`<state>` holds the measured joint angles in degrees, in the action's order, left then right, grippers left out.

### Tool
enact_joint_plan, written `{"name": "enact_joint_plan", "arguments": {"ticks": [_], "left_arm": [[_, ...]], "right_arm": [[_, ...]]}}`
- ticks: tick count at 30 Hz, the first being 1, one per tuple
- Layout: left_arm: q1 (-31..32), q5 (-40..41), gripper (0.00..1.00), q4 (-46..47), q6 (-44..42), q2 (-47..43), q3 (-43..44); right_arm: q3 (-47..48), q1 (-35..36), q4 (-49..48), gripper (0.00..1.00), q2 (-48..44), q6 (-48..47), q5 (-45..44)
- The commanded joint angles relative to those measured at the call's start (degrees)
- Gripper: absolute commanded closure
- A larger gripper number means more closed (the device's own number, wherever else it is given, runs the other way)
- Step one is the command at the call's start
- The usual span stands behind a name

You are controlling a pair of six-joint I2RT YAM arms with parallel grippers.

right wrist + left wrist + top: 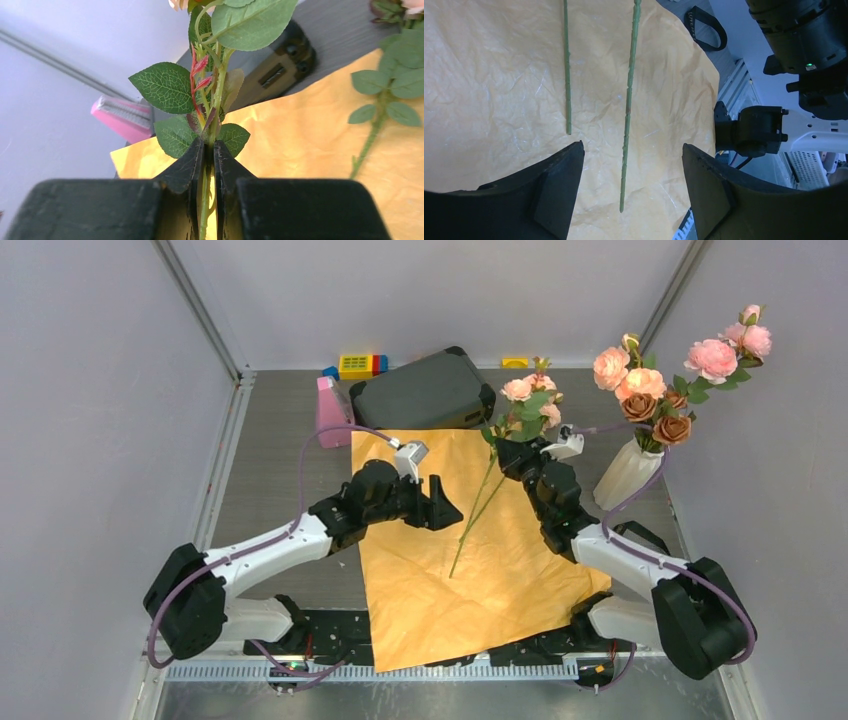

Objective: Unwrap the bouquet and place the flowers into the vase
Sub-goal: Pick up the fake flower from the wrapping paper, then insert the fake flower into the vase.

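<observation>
The bouquet's orange paper [480, 580] lies spread flat on the table. My right gripper [520, 452] is shut on the green stem [218, 95] of one flower spray, which it holds slanted over the paper's far edge. The spray's long stem hangs down toward the sheet. My left gripper [445, 508] hovers open over the paper. One stem end [626, 130] hangs between its fingers without touching them, and a second stem [567, 75] lies on the paper to its left. The white vase [625, 475] stands at the right with several roses [650, 390] in it.
A dark grey case [425, 390] sits behind the paper, with a pink wedge-shaped object [331, 410] to its left and coloured blocks [360, 365] at the back wall. A black ribbon loop [706, 30] lies just off the paper's right edge by the right arm.
</observation>
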<state>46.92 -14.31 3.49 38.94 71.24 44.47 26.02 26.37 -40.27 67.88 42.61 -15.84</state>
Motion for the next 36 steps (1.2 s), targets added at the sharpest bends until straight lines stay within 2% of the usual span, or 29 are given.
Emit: {"name": "enact_joint_plan", "arguments": {"ticks": [1, 9, 13, 16, 21, 22, 25, 28, 30, 36], "left_arm": [[0.4, -3.2, 0.26, 9.1, 3.4, 2.3, -1.6], [1.8, -3.3, 0.28, 9.7, 3.8, 5.4, -0.3], [2.1, -3.2, 0.33, 9.7, 3.9, 6.1, 0.2], [2.3, -3.6, 0.59, 9.7, 3.9, 6.4, 0.4], [2.7, -5.1, 0.95, 11.7, 3.3, 6.1, 0.0], [2.8, -5.1, 1.0, 12.4, 2.9, 5.9, -0.4], [3.3, -4.6, 1.0, 15.3, 2.2, 4.4, -2.2], [3.4, -3.4, 1.0, 18.2, 1.8, 2.4, -4.4], [3.5, -2.4, 1.0, 19.6, 1.5, 0.8, -5.7], [3.6, -1.5, 1.0, 19.5, 0.2, -2.2, -7.4]], "right_arm": [[3.8, 3.8, 0.6, 1.0, -3.8, -3.1, -3.3], [6.6, 10.2, 3.5, 1.0, -7.0, -4.9, -3.8], [8.2, 12.9, 3.9, 1.0, -7.6, -5.9, -3.8], [9.0, 14.1, 3.9, 1.0, -7.3, -6.4, -3.6], [10.5, 14.7, 5.0, 1.0, -6.4, -6.9, -2.2], [10.9, 14.7, 5.7, 1.0, -6.4, -7.2, -1.8], [14.0, 14.8, 10.2, 0.95, -5.7, -7.7, 0.2], [16.2, 14.8, 13.7, 0.76, -5.0, -7.7, 1.8], [17.9, 14.8, 18.0, 0.68, -4.4, -7.3, 2.6], [22.4, 14.7, 22.5, 0.55, -1.6, -6.0, 6.5]]}}
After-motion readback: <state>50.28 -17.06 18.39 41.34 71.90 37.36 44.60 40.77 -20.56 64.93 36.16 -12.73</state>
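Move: The lower stem of the flower that the right fingers already hold is about 8 cm to the left hand's right and 8 cm below, roughly level fore and aft. The second flower lies on the wrapping paper about 13 cm ahead, 14 cm right and 15 cm below the left hand. From the right hand, the open left fingers wait some 10 cm back, 12 cm to the left and 4 cm lower; the vase stands about 28 cm to its right, nearly level fore and aft, 5 cm lower. The flower's stem is brought across to the left hand: the right hand carries it about 10 cm left and 9 cm up, drawing back a little and turning counter-clockwise. The left hand eases about 3 cm right and down, pinches the lower stem, then drifts back and up with it; after that the right fingers open around the upper stem. ##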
